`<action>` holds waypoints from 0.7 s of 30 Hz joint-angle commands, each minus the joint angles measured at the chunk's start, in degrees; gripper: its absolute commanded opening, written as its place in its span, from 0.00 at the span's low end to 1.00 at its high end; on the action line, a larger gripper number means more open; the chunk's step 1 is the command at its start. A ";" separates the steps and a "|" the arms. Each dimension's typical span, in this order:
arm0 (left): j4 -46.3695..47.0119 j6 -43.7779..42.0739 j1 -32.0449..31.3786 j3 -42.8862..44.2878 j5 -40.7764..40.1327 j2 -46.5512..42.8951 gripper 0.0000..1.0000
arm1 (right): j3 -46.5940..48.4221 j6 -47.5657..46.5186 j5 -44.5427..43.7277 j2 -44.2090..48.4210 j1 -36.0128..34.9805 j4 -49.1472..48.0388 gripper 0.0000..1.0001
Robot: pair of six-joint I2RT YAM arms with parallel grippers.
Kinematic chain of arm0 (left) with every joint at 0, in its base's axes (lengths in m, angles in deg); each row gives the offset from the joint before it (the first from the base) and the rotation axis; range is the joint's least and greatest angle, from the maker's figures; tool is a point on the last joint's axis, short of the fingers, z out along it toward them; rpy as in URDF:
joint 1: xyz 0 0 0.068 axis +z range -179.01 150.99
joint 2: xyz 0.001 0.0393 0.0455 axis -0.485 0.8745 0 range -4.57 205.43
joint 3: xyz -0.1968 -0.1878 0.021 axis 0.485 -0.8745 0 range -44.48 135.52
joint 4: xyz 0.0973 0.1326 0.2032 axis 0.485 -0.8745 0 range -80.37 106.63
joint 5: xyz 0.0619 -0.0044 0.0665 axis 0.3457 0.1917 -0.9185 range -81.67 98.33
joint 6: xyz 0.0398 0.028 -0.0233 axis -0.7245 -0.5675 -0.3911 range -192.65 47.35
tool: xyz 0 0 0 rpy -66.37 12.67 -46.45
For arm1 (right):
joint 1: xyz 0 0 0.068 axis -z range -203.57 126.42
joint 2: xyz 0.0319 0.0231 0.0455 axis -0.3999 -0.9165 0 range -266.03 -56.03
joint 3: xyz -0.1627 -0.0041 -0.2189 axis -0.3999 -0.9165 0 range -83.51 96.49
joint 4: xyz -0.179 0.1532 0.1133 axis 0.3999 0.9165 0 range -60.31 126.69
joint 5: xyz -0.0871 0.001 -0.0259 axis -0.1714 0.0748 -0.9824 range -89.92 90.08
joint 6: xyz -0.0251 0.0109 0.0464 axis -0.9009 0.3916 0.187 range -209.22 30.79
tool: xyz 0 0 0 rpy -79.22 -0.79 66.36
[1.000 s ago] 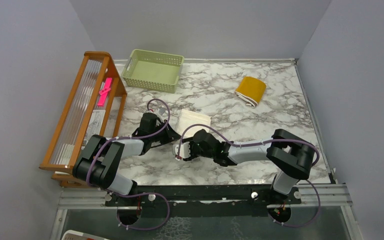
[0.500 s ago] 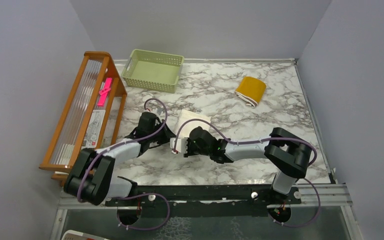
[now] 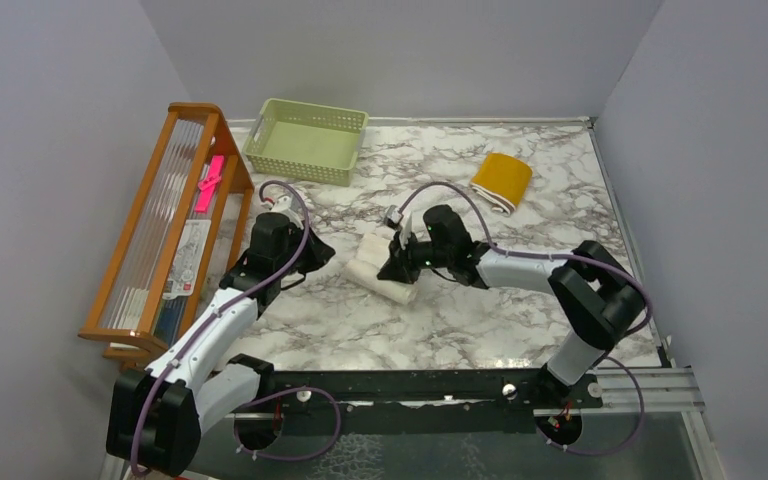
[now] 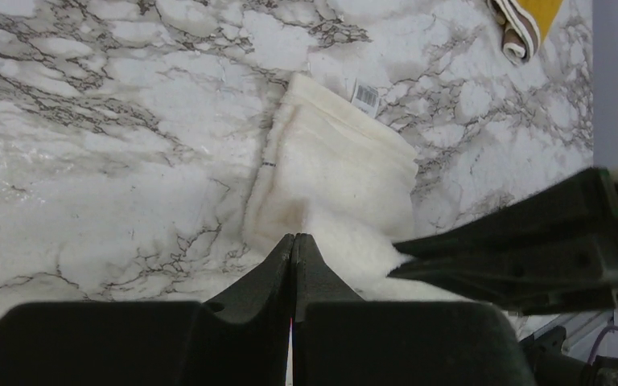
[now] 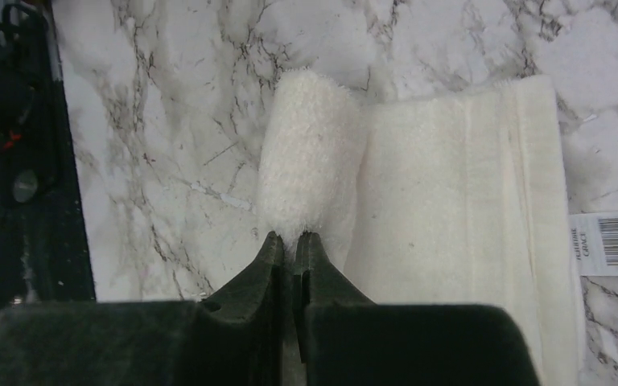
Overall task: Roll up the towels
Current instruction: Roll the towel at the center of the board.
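Note:
The cream towel (image 3: 385,262) lies mid-table, its near end turned over into a short fluffy roll (image 5: 306,161) and the rest flat, with a barcode label (image 5: 603,241) at the far end. My right gripper (image 5: 291,237) is shut with white pile pinched between its tips at the roll's end. My left gripper (image 4: 294,236) is shut and empty, raised to the left of the towel, clear of the cloth. In the top view both grippers flank the towel, the left gripper (image 3: 330,252) and the right gripper (image 3: 392,272). The mustard-yellow towel (image 3: 501,182) sits rolled at the far right.
A pale green basket (image 3: 305,140) stands at the far left of the marble table (image 3: 480,320). A wooden rack (image 3: 165,225) with a pink item (image 3: 210,182) runs along the left edge. Grey walls close in the sides and back.
The right gripper has shut. Both arms swung away from the near edge toward the table's middle, the right one carrying the cream towel's near edge over into a roll.

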 commanded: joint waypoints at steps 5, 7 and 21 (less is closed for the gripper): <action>5.61 3.68 -0.26 -5.86 6.14 -0.98 0.03 | 13.57 23.46 27.75 -17.81 7.81 9.03 0.01; 7.14 4.37 -0.63 -6.28 6.61 -0.71 0.03 | 13.55 29.04 33.33 -21.86 9.20 4.93 0.01; 23.22 9.88 -3.52 -9.56 13.86 8.49 0.54 | 12.84 37.73 29.52 -29.67 11.35 1.56 0.01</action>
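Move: The right hand already pinches the towel's rolled part; the flat part it is to roll over lies about 5 cm ahead, 2 cm left and 6 cm below. From the left hand, the roll's near end is roughly 3 cm back, 4 cm right and 11 cm below, and the flat part level ahead, 8 cm right and 12 cm below. The folded yellow towel sits some 19 cm ahead and 24 cm right of the right hand. Rolling forward by some 55 degrees with its grip kept shut on the towel roll, the right hand first swings about 2 cm forward, then draws back while sinking about 4 cm onto the board. The left hand comes back and down, then right and a little lower towards the roll's end, tilting modestly and opening its fingers about halfway, without reaching the towel. ##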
